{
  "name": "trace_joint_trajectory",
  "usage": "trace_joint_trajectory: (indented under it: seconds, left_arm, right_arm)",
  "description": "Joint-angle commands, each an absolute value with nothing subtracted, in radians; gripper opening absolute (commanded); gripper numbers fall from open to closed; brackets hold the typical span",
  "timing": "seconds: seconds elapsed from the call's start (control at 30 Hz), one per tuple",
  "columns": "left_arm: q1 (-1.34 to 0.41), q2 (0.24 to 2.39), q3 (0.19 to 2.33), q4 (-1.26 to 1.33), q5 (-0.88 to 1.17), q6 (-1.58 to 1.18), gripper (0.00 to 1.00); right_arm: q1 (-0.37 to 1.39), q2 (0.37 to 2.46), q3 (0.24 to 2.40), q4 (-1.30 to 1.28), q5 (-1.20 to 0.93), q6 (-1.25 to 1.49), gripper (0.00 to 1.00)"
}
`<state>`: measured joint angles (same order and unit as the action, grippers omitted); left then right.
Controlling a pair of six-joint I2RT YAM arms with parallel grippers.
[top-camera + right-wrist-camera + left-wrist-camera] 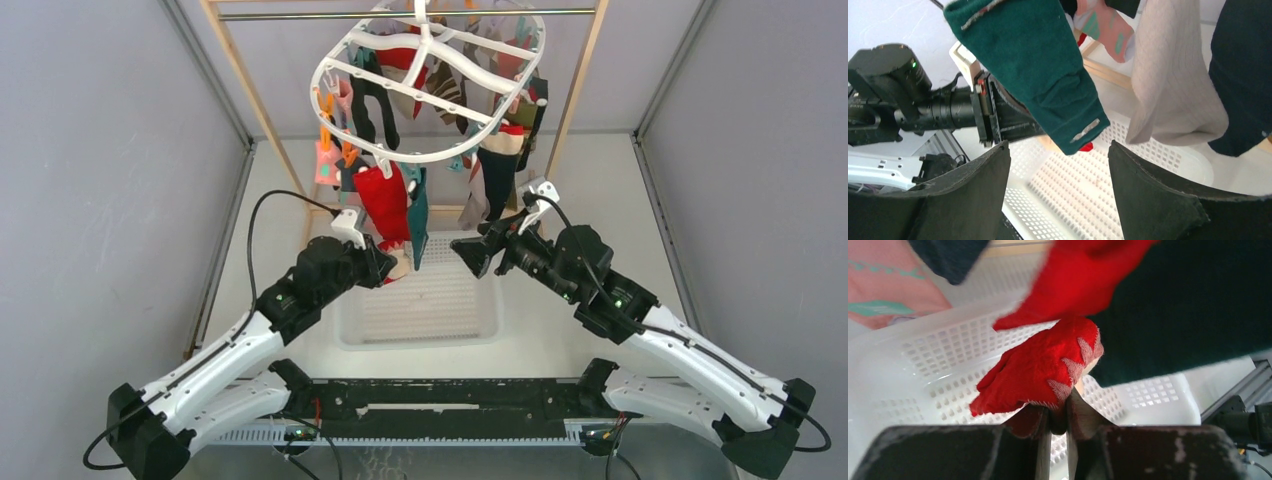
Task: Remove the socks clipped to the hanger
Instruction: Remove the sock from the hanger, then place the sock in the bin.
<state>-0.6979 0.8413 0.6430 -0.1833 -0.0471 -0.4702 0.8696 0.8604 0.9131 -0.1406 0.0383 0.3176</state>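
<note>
The white oval hanger (335, 58) hangs from a rail at the top, with several socks clipped under it. A red sock (383, 203) and a dark teal sock (418, 215) dangle lowest, at its front. My left gripper (384, 264) is shut on a separate red and beige sock, and the cloth bunches above the left gripper's (1058, 412) jaws. My right gripper (468, 256) stands open just right of the teal sock. In the right wrist view the teal sock (1038, 70) hangs above the right gripper's (1059, 150) wide gap, touching neither finger.
A white mesh basket (345, 330) sits on the table under both grippers. Wooden rack posts (250, 95) stand on either side of the hanger. A beige sock (1173, 90) and a navy sock (1243, 75) hang right of the teal one. A pink patterned sock (888, 290) hangs at the left.
</note>
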Motion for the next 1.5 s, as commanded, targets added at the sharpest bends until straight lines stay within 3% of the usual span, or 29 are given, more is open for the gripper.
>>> trace_joint_trajectory:
  seconds: [0.0, 0.37, 0.57, 1.07, 1.2, 1.23, 1.27, 1.3, 1.47]
  left_arm:
    - [-0.639, 0.872, 0.651, -0.102, -0.014, -0.45, 0.18]
    - [-0.617, 0.928, 0.584, -0.061, -0.026, -0.488, 0.22]
    - [-0.618, 0.942, 0.518, -0.056, -0.035, -0.528, 0.38]
    - [-0.618, 0.823, 0.391, -0.078, 0.027, -0.633, 0.44]
    - [-0.619, 0.777, 0.39, -0.106, 0.044, -0.648, 0.57]
    - [-0.619, 0.763, 0.384, -0.105, 0.052, -0.656, 0.69]
    - [-0.621, 0.749, 0.378, -0.104, 0.06, -0.662, 0.95]
    - [-0.62, 0.735, 0.372, -0.105, 0.064, -0.671, 0.99]
    - [-0.626, 0.663, 0.342, -0.106, 0.071, -0.704, 1.0]
  right_arm:
    - [0.878, 0.796, 0.873, -0.149, 0.055, 0.349, 0.79]
    - [0.885, 0.717, 0.814, -0.201, 0.057, 0.355, 0.79]
    - [0.895, 0.696, 0.79, -0.218, 0.055, 0.361, 0.79]
    - [0.916, 0.649, 0.705, -0.232, 0.072, 0.385, 0.79]
    - [0.924, 0.655, 0.686, -0.226, 0.077, 0.39, 0.79]
    - [0.926, 0.656, 0.681, -0.226, 0.079, 0.392, 0.79]
    - [0.929, 0.657, 0.674, -0.224, 0.081, 0.394, 0.79]
    - [0.929, 0.659, 0.667, -0.224, 0.081, 0.396, 0.79]
    - [0.936, 0.671, 0.646, -0.223, 0.086, 0.4, 0.79]
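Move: The basket that the held red-and-white sock goes to sits below the left gripper, its middle about 6 cm to the right, 1 cm ahead and 15 cm down. The hanging red sock is some 6 cm ahead, 1 cm right and 12 cm higher, the green sock 5 cm ahead, 7 cm right and as high. From the right gripper, the basket's middle lies about 12 cm left, 3 cm ahead and 28 cm below. Carry the red-and-white sock a couple of centimetres forward with the left gripper, then lower it about 9 cm into the basket while easing back, tipping the fingers some 10 degrees down; come up 2 or 3 cm, open wide and let the sock go. Meanwhile sink the empty, open right gripper about 10 cm, drawing it back 4 cm and slightly right. ##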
